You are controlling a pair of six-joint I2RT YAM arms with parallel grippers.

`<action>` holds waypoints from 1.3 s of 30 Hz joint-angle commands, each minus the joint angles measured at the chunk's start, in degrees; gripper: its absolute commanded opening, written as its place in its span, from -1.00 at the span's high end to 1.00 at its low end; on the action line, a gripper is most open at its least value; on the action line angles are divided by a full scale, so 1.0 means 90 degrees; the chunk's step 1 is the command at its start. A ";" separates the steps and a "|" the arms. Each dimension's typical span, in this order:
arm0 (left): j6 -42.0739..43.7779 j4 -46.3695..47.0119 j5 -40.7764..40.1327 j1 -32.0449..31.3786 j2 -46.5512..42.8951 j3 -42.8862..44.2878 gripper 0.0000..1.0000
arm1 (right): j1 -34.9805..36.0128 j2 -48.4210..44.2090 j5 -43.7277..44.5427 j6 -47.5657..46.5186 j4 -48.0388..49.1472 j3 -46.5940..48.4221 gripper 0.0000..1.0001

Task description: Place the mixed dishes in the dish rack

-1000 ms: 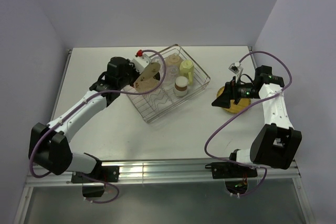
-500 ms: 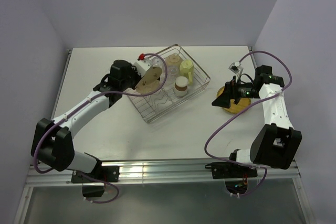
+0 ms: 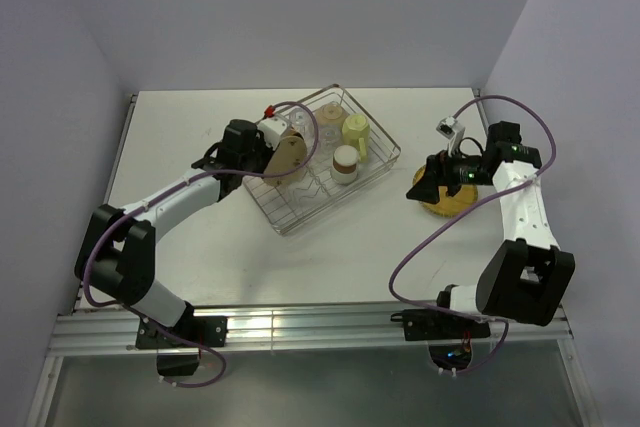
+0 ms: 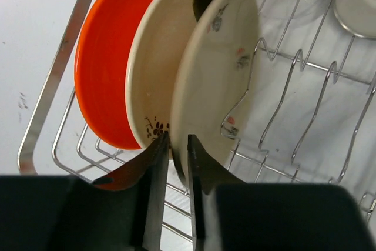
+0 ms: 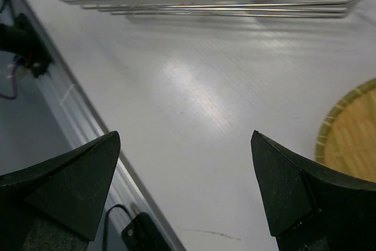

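The dish rack (image 3: 292, 219) stands mid-table. In the left wrist view an orange plate (image 4: 103, 74) and a cream plate (image 4: 153, 80) stand on edge in its dividers. A second cream speckled plate (image 4: 217, 74) stands upright beside them. My left gripper (image 4: 177, 145) is shut narrowly on that plate's lower rim, and from above it (image 3: 272, 152) sits at the rack's left side. My right gripper (image 5: 185, 136) is wide open over bare table. The yellow woven plate (image 5: 352, 139) lies just to its right, below the right arm (image 3: 455, 205).
A pale-green mug (image 3: 355, 130), a brown-and-white cup (image 3: 345, 162) and clear glasses (image 3: 325, 137) stand in the rack's far half. The rack's front rail (image 5: 223, 1) runs across the top of the right wrist view. The table's near edge and cabling (image 5: 23, 45) lie to the left there.
My left arm has moved down and stood the cream plate upright in the rack beside the other plates. The right arm has barely shifted.
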 commanded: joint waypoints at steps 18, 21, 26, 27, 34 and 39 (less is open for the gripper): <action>-0.1148 0.0834 -0.0056 -0.0003 -0.1071 -0.0245 -0.16 | -0.0722 -0.0491 0.3795 0.5085 0.3968 -0.1205 -0.88; -0.1235 0.0766 -0.0124 -0.0003 -0.1520 -0.0254 -0.39 | -0.0908 -0.0345 0.4528 0.5665 0.4017 -0.1371 -0.76; -0.2063 0.0921 -0.0261 -0.0003 -0.2613 -0.0634 -0.98 | -0.1153 -0.0256 0.5114 0.6347 0.4047 -0.1635 -0.54; -0.2220 0.1086 -0.0261 -0.0003 -0.2799 -0.0732 -0.99 | -0.1192 -0.0208 0.5163 0.6436 0.4047 -0.1713 -0.52; -0.3569 0.1469 0.0246 -0.0003 -0.3952 -0.1445 -0.99 | -0.1699 0.0134 0.5223 0.6847 0.4144 -0.1957 -0.51; -0.4145 0.1517 0.0364 -0.0003 -0.4469 -0.2021 -0.98 | -0.1934 0.0505 0.5212 0.6964 0.4290 -0.2026 -0.49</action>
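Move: The flowered plate stands in the dish rack between the left fingertips, its middle about 3 cm ahead, 2 cm right and 5 cm below. The orange plate is some 6 cm left of that plate and 2 cm farther out; the brown-white mug lies 2 cm ahead and 15 cm right of the left hand, 7 cm down. From the right hand, the woven tray lies roughly 10 cm ahead, 9 cm right and 18 cm below. Rightward and down, the right hand sweeps about 18 cm across and 13 cm down, bowing forward before easing back past the tray's near side; it turns clockwise some 80 degrees, tips down and closes a quarter. The left fingers keep opening to let go of the flowered plate, then the hand climbs and draws back from the rack, right side rolling up. ##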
